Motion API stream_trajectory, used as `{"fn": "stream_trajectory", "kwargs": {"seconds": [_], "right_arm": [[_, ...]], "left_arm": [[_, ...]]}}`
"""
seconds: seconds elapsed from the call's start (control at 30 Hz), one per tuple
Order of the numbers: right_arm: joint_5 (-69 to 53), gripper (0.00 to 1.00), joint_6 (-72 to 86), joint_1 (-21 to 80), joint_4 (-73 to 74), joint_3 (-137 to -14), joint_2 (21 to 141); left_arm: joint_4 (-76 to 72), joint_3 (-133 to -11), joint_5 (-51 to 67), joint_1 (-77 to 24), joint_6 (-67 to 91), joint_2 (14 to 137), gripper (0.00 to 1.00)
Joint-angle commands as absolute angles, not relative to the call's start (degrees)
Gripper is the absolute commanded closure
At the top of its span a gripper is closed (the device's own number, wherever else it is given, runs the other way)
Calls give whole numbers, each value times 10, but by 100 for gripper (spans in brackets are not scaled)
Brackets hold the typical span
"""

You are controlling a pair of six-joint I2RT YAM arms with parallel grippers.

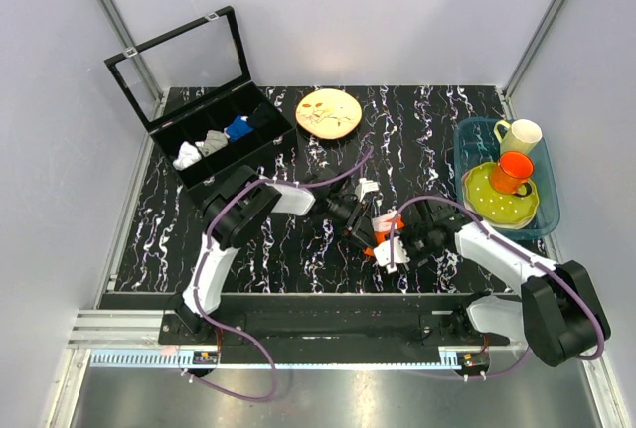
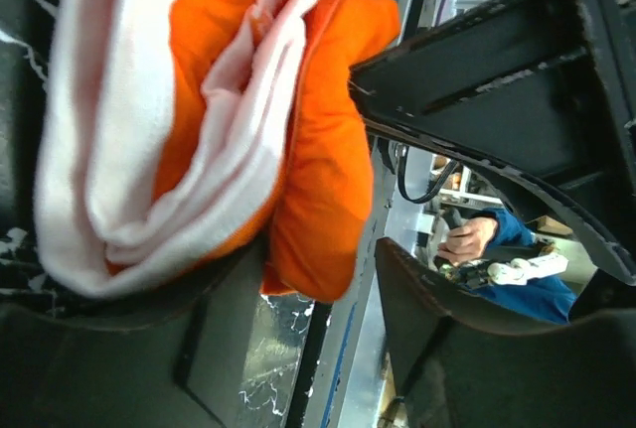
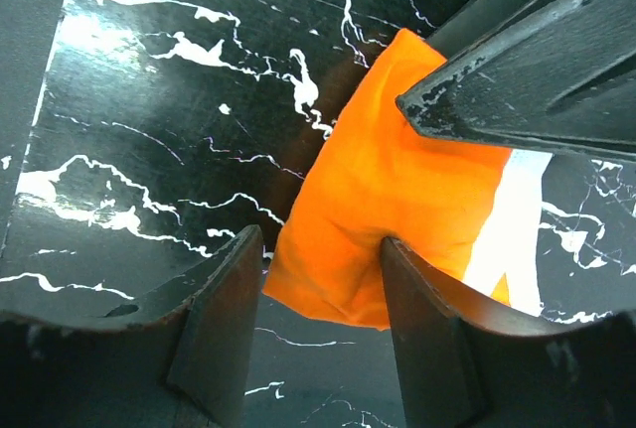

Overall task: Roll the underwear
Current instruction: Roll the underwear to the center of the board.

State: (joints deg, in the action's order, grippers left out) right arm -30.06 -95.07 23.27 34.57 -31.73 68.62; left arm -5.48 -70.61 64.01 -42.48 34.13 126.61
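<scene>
The underwear (image 1: 386, 233) is a bright orange bundle with a white band, lying on the black marbled table between the two grippers. In the left wrist view it (image 2: 229, 120) is folded into a thick roll of orange and white layers. My left gripper (image 2: 318, 279) is open around an orange fold of it and sits at the bundle's left side in the top view (image 1: 360, 221). My right gripper (image 3: 323, 249) is open over the orange edge (image 3: 397, 190). Its right finger (image 3: 437, 339) presses on the cloth and its left finger stands on bare table. It is at the bundle's right side in the top view (image 1: 405, 241).
An open black divider box (image 1: 214, 145) with small rolled garments stands at the back left. A patterned plate (image 1: 329, 113) lies at the back middle. A blue basin (image 1: 462, 150) at the right holds an orange cup (image 1: 513, 172), a yellow mug (image 1: 520, 135) and a yellow-green dish (image 1: 492, 198).
</scene>
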Motion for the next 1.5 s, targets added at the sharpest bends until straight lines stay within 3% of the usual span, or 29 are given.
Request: {"fn": "stream_trajectory", "kwargs": {"seconds": [0.0,0.03,0.07,0.47,0.6,0.77,0.93,1.07,1.23,1.47], "right_arm": [[-265,42,-897,236,344,-308,704],[-266,43,-890,236,344,-313,705],[-268,45,-882,236,342,-316,708],[-301,47,-810,235,338,-357,728],[-298,44,-802,235,321,-352,714],[-278,42,-785,235,293,-349,718],[-248,43,-781,235,269,-344,746],[-242,47,-770,235,262,-352,774],[-263,62,-742,233,282,-386,802],[-376,81,-740,196,439,-483,861]], "left_arm": [[-54,-683,493,-418,314,1211,41],[-74,-677,482,-415,317,1198,40],[-86,-668,471,-413,317,1184,1],[-253,-423,217,-396,208,913,1],[-363,-343,203,-367,236,861,1],[-471,-294,306,-321,287,878,1],[-432,-262,272,-398,105,812,1],[-436,-227,253,-436,39,773,1],[-434,-212,234,-436,33,759,1],[-448,-204,235,-435,69,766,1]]}}
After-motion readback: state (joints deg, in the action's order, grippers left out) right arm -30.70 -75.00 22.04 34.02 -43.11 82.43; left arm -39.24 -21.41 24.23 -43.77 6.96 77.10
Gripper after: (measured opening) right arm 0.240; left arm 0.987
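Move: The rolled underwear is about 5 cm to the left of the right hand and 4 cm farther out, about level with it; its near right corner is close to the open fingers. From the left hand, the underwear's middle is some 4 cm to the right and 3 cm ahead, also level. The blue tray's middle lies about 18 cm ahead and 25 cm to the right of the right hand; the round patterned plate is roughly 34 cm ahead and 10 cm left of the left hand. Up and then off to its left, the left hand comes free of the underwear, spreading its fingers wide and ending about 10 cm left and 6 cm higher after a brief swing forward and back; its wrist turns some 65 degrees, bringing the fingers from right-and-back to right-and-slightly-forward. The right hand edges forward along the table, turning a little clockwise, and closes late to pinch the roll's near right corner. ##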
